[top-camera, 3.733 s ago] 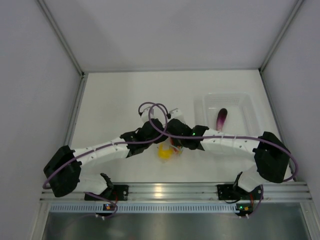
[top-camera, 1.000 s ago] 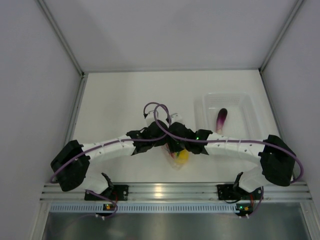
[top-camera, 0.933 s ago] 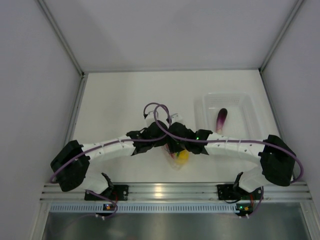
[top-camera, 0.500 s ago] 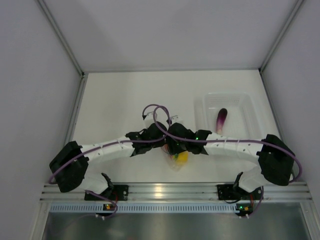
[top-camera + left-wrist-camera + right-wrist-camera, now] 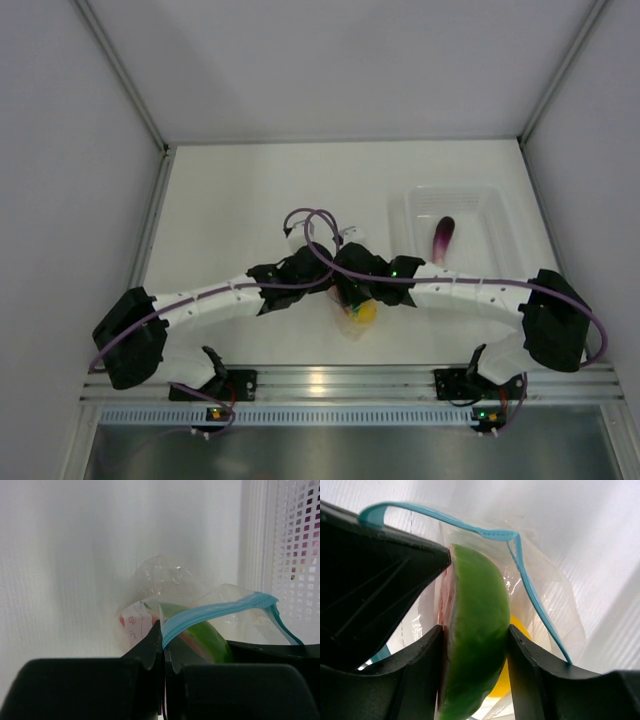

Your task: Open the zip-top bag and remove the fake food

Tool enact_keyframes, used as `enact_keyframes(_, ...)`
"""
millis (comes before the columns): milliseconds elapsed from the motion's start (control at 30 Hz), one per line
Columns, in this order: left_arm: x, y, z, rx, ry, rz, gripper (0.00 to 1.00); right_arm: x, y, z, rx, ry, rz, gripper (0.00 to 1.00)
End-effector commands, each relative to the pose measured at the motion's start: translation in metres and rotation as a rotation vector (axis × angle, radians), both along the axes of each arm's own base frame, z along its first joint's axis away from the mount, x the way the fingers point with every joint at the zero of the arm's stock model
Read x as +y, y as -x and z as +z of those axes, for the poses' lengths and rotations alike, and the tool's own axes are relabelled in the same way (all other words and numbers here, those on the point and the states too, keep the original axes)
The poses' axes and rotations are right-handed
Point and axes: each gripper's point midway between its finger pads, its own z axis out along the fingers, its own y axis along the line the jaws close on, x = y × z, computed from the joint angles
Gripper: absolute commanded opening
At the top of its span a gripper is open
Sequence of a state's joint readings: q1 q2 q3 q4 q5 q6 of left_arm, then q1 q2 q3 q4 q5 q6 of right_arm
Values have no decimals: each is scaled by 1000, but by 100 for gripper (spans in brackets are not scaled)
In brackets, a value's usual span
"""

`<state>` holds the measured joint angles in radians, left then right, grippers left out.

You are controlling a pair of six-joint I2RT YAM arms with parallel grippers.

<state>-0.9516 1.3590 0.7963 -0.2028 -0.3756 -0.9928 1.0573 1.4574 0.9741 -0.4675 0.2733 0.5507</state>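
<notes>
The zip-top bag (image 5: 350,322) hangs between both grippers near the table's front middle, its teal zip strip (image 5: 216,612) pulled apart at the mouth. My left gripper (image 5: 164,646) is shut on one end of that strip. A piece of fake food, a wedge with green rind and red flesh (image 5: 476,611), stands in the bag's mouth, and my right gripper (image 5: 475,636) is shut on its two sides. A yellow fruit (image 5: 501,686) lies deeper in the bag (image 5: 555,605). From above, the yellow fruit (image 5: 366,312) shows under the wrists. A purple eggplant (image 5: 442,238) lies in the tub.
A clear rigid tub (image 5: 412,205) sits at the right of the table, its gridded wall (image 5: 295,545) close beside the bag. White enclosure walls stand on three sides, and a metal rail (image 5: 330,382) runs along the near edge.
Bag and yellow fruit have shifted slightly right since the oldest frame. Over the last second the right jaws narrowed a little onto the wedge; both arms nudged slightly.
</notes>
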Motion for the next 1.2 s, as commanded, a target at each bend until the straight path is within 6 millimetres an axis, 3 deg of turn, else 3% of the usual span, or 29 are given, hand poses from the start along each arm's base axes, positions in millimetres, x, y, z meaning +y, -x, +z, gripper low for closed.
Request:
enact_keyframes(0,-23,-8,47,-100,125,-17,0,-5,-13,23,-86,47,-23,19)
enact_keyframes(300,-32,-1,57,-137,100,-87,0,-16,-32,71,-227,76,-33,18)
enact_keyframes(467,-36,0,60,-146,90,-109,0,-27,-35,86,-268,88,-50,18)
enact_keyframes(500,-37,-1,59,-148,82,-112,0,-30,-32,96,-280,56,-56,18)
enact_keyframes(667,-34,-4,55,-147,71,-79,0,-30,-21,104,-259,-3,-25,18)
enact_keyframes(867,-24,-7,53,-152,73,-23,0,-45,-9,119,-265,-38,-7,18)
enact_keyframes(1167,-2,-10,47,-156,70,94,0,-83,1,164,-330,-85,-14,19)
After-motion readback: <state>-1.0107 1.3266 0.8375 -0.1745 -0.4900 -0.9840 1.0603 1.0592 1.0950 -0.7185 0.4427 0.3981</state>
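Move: The white basket's middle lies about 24 cm to the right of the right hand, some 12 cm ahead and slightly lower; that hand already grips the watermelon slice in the bag's mouth. The eggplant in the basket is roughly 20 cm right and 13 cm ahead, the yellow fruit in the bag about 3 cm right, 3 cm back and 5 cm below. From the left hand, the slice lies about 4 cm back, 4 cm right and 3 cm down. Up and out of the bag: the right hand keeps its grip on the watermelon slice and lifts it some 14 cm, easing forward a little at first, then coming back and drifting about 6 cm to the right, with its fingertips tilting up and outward. The left hand keeps the blue zip edge pinched shut in its fingers and rises about 4 cm with it, edging slightly right, then stays at that height. ##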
